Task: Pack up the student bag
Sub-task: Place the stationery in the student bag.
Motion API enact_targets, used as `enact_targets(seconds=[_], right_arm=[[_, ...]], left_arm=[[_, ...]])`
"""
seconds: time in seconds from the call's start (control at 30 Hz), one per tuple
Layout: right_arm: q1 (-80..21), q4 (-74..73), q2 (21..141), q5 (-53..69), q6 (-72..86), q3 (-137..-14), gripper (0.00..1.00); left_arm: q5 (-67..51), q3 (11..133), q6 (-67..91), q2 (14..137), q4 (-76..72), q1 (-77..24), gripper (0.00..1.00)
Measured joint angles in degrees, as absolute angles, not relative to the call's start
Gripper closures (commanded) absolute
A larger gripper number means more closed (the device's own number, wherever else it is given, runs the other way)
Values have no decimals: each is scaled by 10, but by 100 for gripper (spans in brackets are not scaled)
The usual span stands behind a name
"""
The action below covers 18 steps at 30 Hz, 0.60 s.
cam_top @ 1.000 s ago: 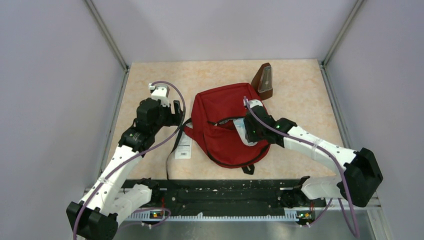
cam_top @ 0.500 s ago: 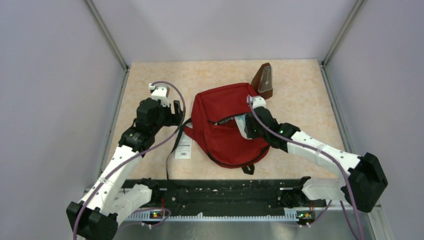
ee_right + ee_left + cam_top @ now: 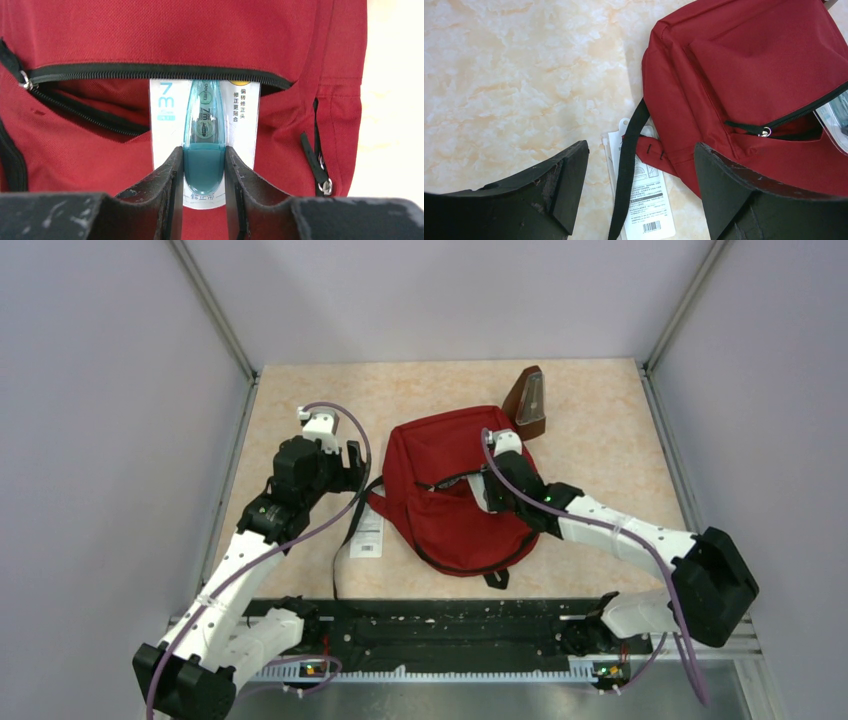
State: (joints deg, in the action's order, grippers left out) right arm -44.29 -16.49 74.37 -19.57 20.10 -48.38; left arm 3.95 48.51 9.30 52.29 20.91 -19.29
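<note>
The red student bag (image 3: 432, 445) lies flat mid-table with its front pocket zipper open (image 3: 150, 72). My right gripper (image 3: 202, 150) is shut on a carded teal correction tape (image 3: 204, 117). The card's far end sits under the upper lip of the pocket opening. From above, the right gripper (image 3: 492, 483) is over the bag's right side, the card (image 3: 478, 498) just showing. My left gripper (image 3: 641, 147) is open with nothing between its fingers. It hovers left of the bag (image 3: 749, 60), above a black strap (image 3: 629, 165).
A flat white packet with a barcode (image 3: 646, 210) lies on the table under the strap, left of the bag (image 3: 367, 536). A brown pyramid-shaped metronome (image 3: 528, 402) stands just behind the bag's far right corner. Grey walls close in both sides.
The right arm has moved a little left and away from the bases, carrying the correction tape card further into the pocket opening. The left arm has not moved.
</note>
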Motion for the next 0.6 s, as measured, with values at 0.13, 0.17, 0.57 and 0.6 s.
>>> enact_targets(seconds=[0.13,0.17,0.57,0.6], right_arm=[[-430,-139,785,-199,189,-500,100],[-428,-133,791,-199,187,-502,100],[-419,15,824,-229,155,-501,100],[-419,37,827,-232,150,-497,100]], left_arm=[[39,485,93,523,209,-193,18],[39,485,93,523,209,-193,18],[39,485,93,523,209,-193,18],[39,485,93,523,209,-193,18]])
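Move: The right hand already pinches the carded correction tape, whose far end is under the flap of the bag's pocket. The middle of the pocket mouth lies about 4 cm ahead, 4 cm left and 2 cm below this hand. The front zipper pull sits some 13 cm left and 1 cm ahead; the brown metronome about 16 cm ahead and 9 cm right, its middle slightly lower. From the idle left hand the mouth is roughly 23 cm right, 2 cm ahead and 12 cm below. Still pinching the correction tape pack by its near end, the right hand pushes it farther in beneath the zippered flap, going forward about 6.5 cm and drifting a little left. It dips slightly at first, then rises some 2.5 cm as the wrist tips the fingers up by about 10 degrees; the fingers keep their hold. ##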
